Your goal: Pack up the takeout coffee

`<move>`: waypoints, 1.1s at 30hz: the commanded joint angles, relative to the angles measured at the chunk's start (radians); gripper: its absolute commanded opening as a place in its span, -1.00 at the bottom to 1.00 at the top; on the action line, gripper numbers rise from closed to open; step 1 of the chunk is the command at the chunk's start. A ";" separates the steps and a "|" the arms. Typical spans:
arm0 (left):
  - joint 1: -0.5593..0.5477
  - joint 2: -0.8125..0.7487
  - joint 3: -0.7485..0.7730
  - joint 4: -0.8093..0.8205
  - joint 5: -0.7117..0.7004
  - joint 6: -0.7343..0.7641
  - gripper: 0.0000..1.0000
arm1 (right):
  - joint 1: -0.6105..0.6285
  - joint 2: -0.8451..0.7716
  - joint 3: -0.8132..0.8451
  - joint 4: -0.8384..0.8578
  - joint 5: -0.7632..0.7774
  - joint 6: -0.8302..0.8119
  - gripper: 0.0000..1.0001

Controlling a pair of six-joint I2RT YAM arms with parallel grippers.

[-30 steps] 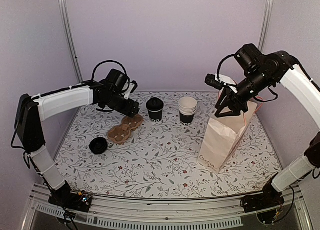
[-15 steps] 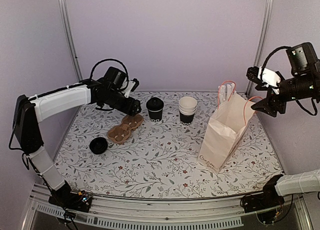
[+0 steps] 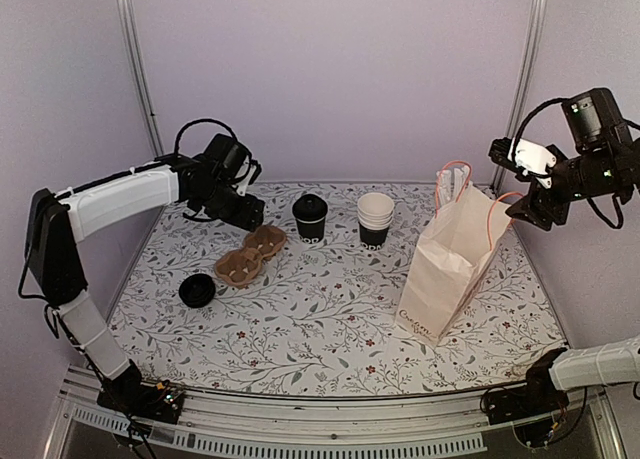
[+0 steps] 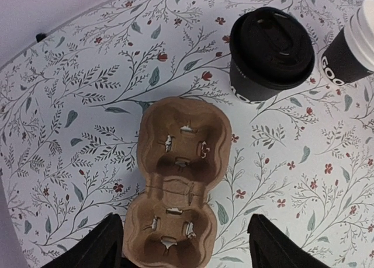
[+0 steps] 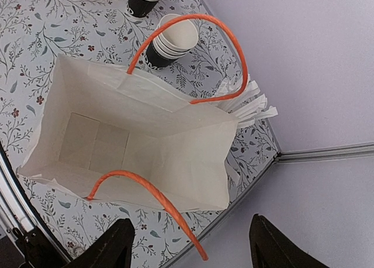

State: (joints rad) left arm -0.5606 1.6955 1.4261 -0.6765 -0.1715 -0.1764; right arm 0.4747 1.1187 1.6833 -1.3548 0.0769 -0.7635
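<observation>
The takeout coffee (image 3: 310, 219), a small dark paper cup with a black lid, stands at the back middle of the table; it shows at the top right of the left wrist view (image 4: 270, 52). My left gripper (image 3: 245, 215) hovers open to its left, over a brown cardboard cup carrier (image 4: 178, 186), with nothing between its fingers (image 4: 102, 244). A white paper bag (image 3: 455, 259) with orange handles stands open at the right, its inside bare (image 5: 140, 145). My right gripper (image 3: 530, 211) hangs open above the bag's far right edge, holding nothing (image 5: 190, 244).
A stack of nested lidless cups (image 3: 375, 217) stands right of the coffee. A loose black lid (image 3: 197, 290) lies at the front left of the carrier (image 3: 252, 256). Pale sticks (image 5: 251, 101) poke out behind the bag. Walls enclose the table on three sides.
My right gripper has let go of the bag's top, opened, and pulled up and away to the right. The left gripper has drifted slightly left and back above the carrier.
</observation>
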 commanded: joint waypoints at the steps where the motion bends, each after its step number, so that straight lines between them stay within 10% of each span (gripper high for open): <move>1: 0.057 0.048 -0.006 -0.097 -0.004 0.010 0.39 | -0.004 -0.041 -0.027 0.041 -0.020 0.041 0.41; 33: 0.107 0.349 0.152 -0.135 0.164 0.149 -0.21 | -0.005 -0.089 -0.057 0.057 -0.174 0.059 0.42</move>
State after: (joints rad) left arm -0.4458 2.0197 1.5517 -0.8036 -0.0254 -0.0330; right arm 0.4747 1.0348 1.6413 -1.3083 -0.0830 -0.7170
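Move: The cup tray's middle, its narrow neck, lies almost under the left hand, about 13 cm below, 2 cm ahead and 1 cm to its left. The lidded coffee cup stands some 7 cm ahead and 13 cm to the right of that hand, 10 cm below; the black lids lie about 7 cm back and 14 cm left, on the table. From the right hand, the tray is roughly 50 cm left, 18 cm ahead and 32 cm lower. The cup tray's neck is what the left hand drops onto: about 11 cm down in two steps with a brief check between, edging a little left early on, while the fingers tip some 20 degrees steeper and close to roughly half their earlier gap, still open. Whether they touch the tray can't be seen. Beside the bag, the empty right hand eases back, left and slightly up by about 3 cm, rolling about 10 degrees. ##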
